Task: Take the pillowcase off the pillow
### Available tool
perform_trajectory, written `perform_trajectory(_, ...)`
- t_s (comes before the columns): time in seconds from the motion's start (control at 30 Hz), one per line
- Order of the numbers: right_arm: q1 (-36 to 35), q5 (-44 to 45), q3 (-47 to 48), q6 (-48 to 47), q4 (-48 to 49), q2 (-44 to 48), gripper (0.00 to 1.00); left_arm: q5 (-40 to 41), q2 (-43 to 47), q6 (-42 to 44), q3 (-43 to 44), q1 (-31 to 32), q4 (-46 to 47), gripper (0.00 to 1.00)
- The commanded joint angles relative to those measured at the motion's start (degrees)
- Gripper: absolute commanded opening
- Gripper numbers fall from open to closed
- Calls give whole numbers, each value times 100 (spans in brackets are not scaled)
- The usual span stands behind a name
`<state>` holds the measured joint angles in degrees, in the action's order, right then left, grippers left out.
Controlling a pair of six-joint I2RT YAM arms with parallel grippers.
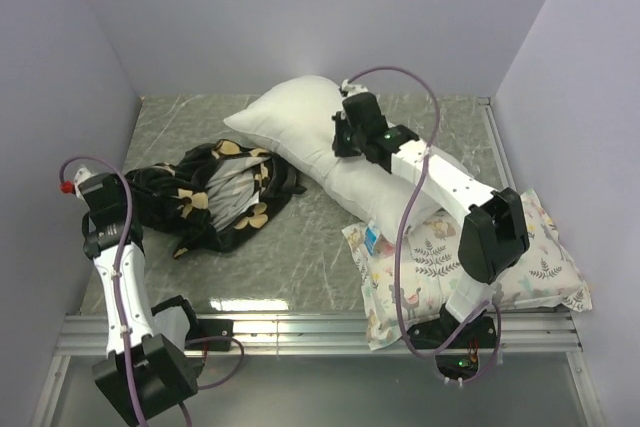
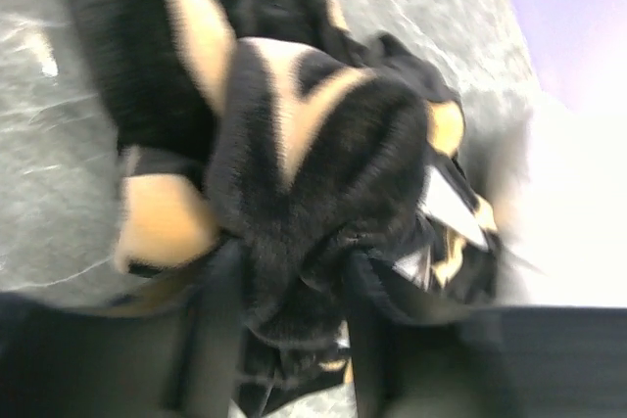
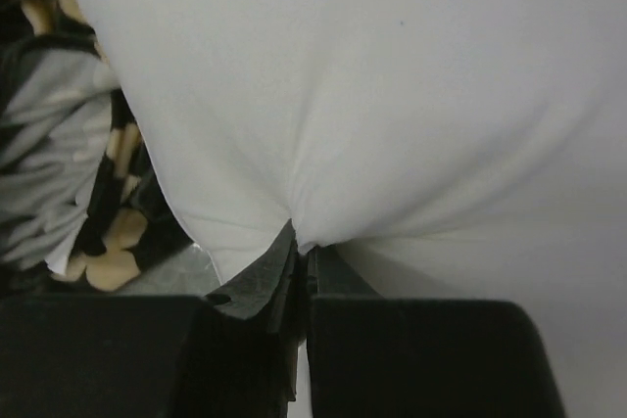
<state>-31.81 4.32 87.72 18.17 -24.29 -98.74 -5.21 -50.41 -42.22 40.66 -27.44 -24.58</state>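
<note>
The black plush pillowcase (image 1: 225, 192) with tan flowers lies crumpled on the left of the table, off the pillow. The plain white pillow (image 1: 300, 127) lies diagonally at the back centre. My left gripper (image 1: 128, 197) is at the pillowcase's left end. In the blurred left wrist view its jaws (image 2: 291, 259) stand apart, with a fold of the pillowcase (image 2: 304, 163) bunched between them. My right gripper (image 1: 343, 139) rests on top of the pillow. In the right wrist view it (image 3: 304, 242) is shut on a pinch of the pillow's white cloth (image 3: 372, 95).
A smaller white pillow with a pastel animal-and-plant print (image 1: 530, 257) lies at the front right under the right arm. Lilac walls (image 1: 60, 97) close in the left, back and right. A metal rail (image 1: 320, 332) runs along the near edge.
</note>
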Motion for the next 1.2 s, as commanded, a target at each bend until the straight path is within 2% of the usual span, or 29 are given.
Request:
perform_trajectory(0.0,-150,-124,-500,98,1340,575,0,-551,339,398,213,160,85,48)
perform_trajectory(0.07,-220,-203,-711,107,1279,768,11,-665,461,477,292,361,41,62)
perform_trajectory(0.1,-246,-142,-748,125,1226,838,28,-674,506,538,406,441,-3,65)
perform_trajectory(0.13,-281,-116,-809,134,1138,1013,37,-674,576,583,477,650,-81,79)
perform_trajectory(0.2,-334,-159,-975,204,1094,1355,56,-438,620,731,722,941,-214,86)
perform_trajectory(0.27,-361,-220,-1195,291,1093,1628,65,-139,673,802,907,1581,-424,87)
perform_trajectory(0.3,-361,-238,-1274,327,1085,1908,85,228,699,803,1073,1836,-477,88)
perform_trajectory(0.33,-361,-238,-1354,362,1085,2050,89,370,787,794,1145,2387,-539,88)
perform_trajectory(0.5,-361,-388,-2039,608,1094,3138,93,1336,946,636,1321,4016,-803,87)
perform_trajectory(0.53,-361,-405,-2170,643,1111,3315,93,1521,972,618,1304,4549,-829,86)
perform_trajectory(0.6,-361,-405,-2636,722,1172,3832,95,1925,981,548,1199,5079,-899,86)
perform_trajectory(0.63,-369,-405,-2794,749,1225,3992,95,2354,920,539,1172,5578,-917,86)
perform_trajectory(0.83,-361,-90,-3806,907,1068,5100,96,3156,533,355,1040,7101,-803,87)
perform_trajectory(0.93,-352,200,-4008,925,787,5435,98,3281,506,328,908,7358,-680,87)
perform_trajectory(1.17,-352,271,-4404,899,698,5866,99,3290,699,310,549,7411,-452,88)
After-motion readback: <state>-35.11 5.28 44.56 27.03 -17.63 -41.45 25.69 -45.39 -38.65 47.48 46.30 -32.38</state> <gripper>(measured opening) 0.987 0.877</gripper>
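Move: The pillowcase lies in a heap right beside and below the left hand, its middle about 11 cm to the right, 4 cm farther out and 14 cm down. The right hand still grips the bare white pillow, whose middle is roughly 2 cm back and 11 cm below, with no sideways offset. From that hand the pillowcase lies some 34 cm left and 8 cm back, and the printed pillow about 27 cm right and 26 cm back. The right hand sinks barely 2 cm with the white pillow, then opens its fingers wide and lets go, drawing back about 18 cm and 9 cm to the right in an arc that rises some 10 cm before settling halfway down again, its fingertips tipping up, to end above the pillow's near side. Meanwhile the left hand's already parting fingers open wide and come free of the pillowcase as it swings about 25 cm right and 5 cm back, rising some 10 cm and easing down about half of that while turning roughly 50 degrees clockwise, to finish over the pillowcase's right edge. ##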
